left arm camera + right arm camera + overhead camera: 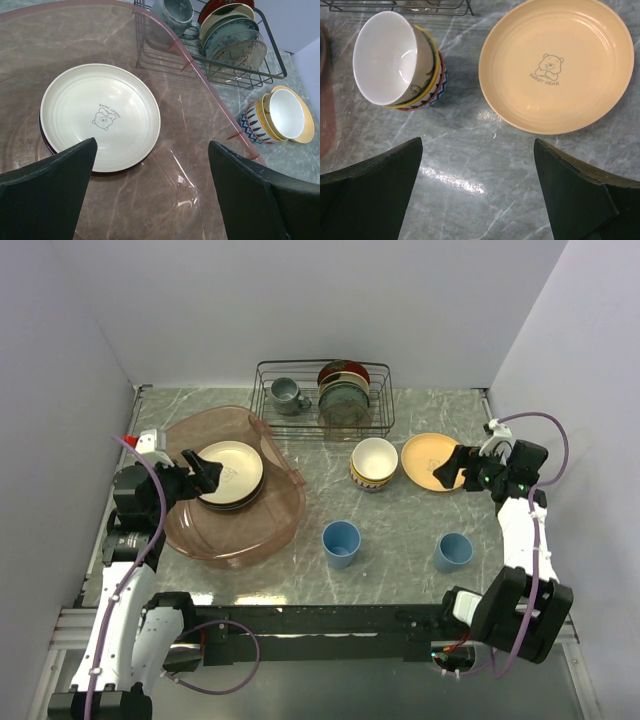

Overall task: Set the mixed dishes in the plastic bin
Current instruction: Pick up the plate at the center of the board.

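The plastic bin [262, 528] [210, 95] sits at the left of the table with a stack of plates in it, a cream plate [230, 472] [100, 122] on top. My left gripper [204, 472] [152, 150] hovers open over the bin beside that stack, holding nothing. A yellow-orange plate [430, 461] [555, 65] lies at the right. Left of it stands a cream bowl [375, 457] [387, 57] nested in a yellow-rimmed bowl [370, 481] [440, 85], with a blue-patterned one beneath. My right gripper [464, 468] [477, 150] is open just right of the yellow-orange plate, empty. Two light-blue cups [341, 542] [453, 551] stand nearer the front.
A black wire rack [325, 398] [225, 70] at the back holds a grey mug [288, 395] [172, 15] and upright dark plates [345, 395]. Walls close in the table on three sides.
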{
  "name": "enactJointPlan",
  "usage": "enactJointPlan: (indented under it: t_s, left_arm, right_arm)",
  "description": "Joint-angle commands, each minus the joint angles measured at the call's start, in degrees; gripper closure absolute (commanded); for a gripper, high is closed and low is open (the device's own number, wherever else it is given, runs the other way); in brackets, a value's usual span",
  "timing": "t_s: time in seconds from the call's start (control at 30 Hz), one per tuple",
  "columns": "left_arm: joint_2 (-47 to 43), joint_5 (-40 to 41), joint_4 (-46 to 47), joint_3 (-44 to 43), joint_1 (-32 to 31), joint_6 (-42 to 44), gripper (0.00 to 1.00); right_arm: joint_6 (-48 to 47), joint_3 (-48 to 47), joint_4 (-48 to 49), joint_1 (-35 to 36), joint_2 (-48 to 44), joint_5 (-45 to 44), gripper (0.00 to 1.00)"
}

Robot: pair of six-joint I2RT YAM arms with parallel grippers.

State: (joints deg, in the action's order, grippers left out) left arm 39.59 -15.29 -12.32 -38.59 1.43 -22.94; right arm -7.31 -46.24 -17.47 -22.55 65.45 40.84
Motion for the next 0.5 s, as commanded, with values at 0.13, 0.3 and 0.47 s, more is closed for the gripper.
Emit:
enactJointPlan:
  t_s: [0.13, 0.3, 0.47]
  left_arm:
    - [-1.01, 1.4, 0.89, -1.49, 0.24, 1.58, 0.01]
    - [-1.1, 1.49, 0.8, -1.49, 0.24, 1.67, 0.01]
    - [-1.54, 2.1, 0.71, -1.4, 0.24, 1.85, 0.01]
  right_arm:
    - [2.04, -10.09, -3.08, -0.39, 10.74, -5.76, 0.0]
    - [2.65, -13.96, -5.29, -0.39, 16.98, -11.65, 0.0]
    - [5.46, -15.81, -4.32, -0.39, 22.34, -17.01, 0.02]
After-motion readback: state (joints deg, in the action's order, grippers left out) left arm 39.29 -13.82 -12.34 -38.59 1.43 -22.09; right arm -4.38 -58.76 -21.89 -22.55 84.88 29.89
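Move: The orange plate lies about 9 cm ahead of the right hand, 3 cm to its right and some 12 cm below. The bowl stack stands roughly 16 cm to that hand's left, about 6 cm farther out. The right blue cup is some 18 cm back from the hand and 2 cm to its right. From the left hand, the plate is far off to the right, roughly 64 cm, about 10 cm farther out and 19 cm lower. Down, right and forward in nearly equal shares, the right hand sweeps about 8 cm in all towards the orange plate, heading away from the bowl stack. The wrist tips its fingers some 15 degrees further down and swings about 10 degrees clockwise; the fingers stay wide open, touching nothing. ##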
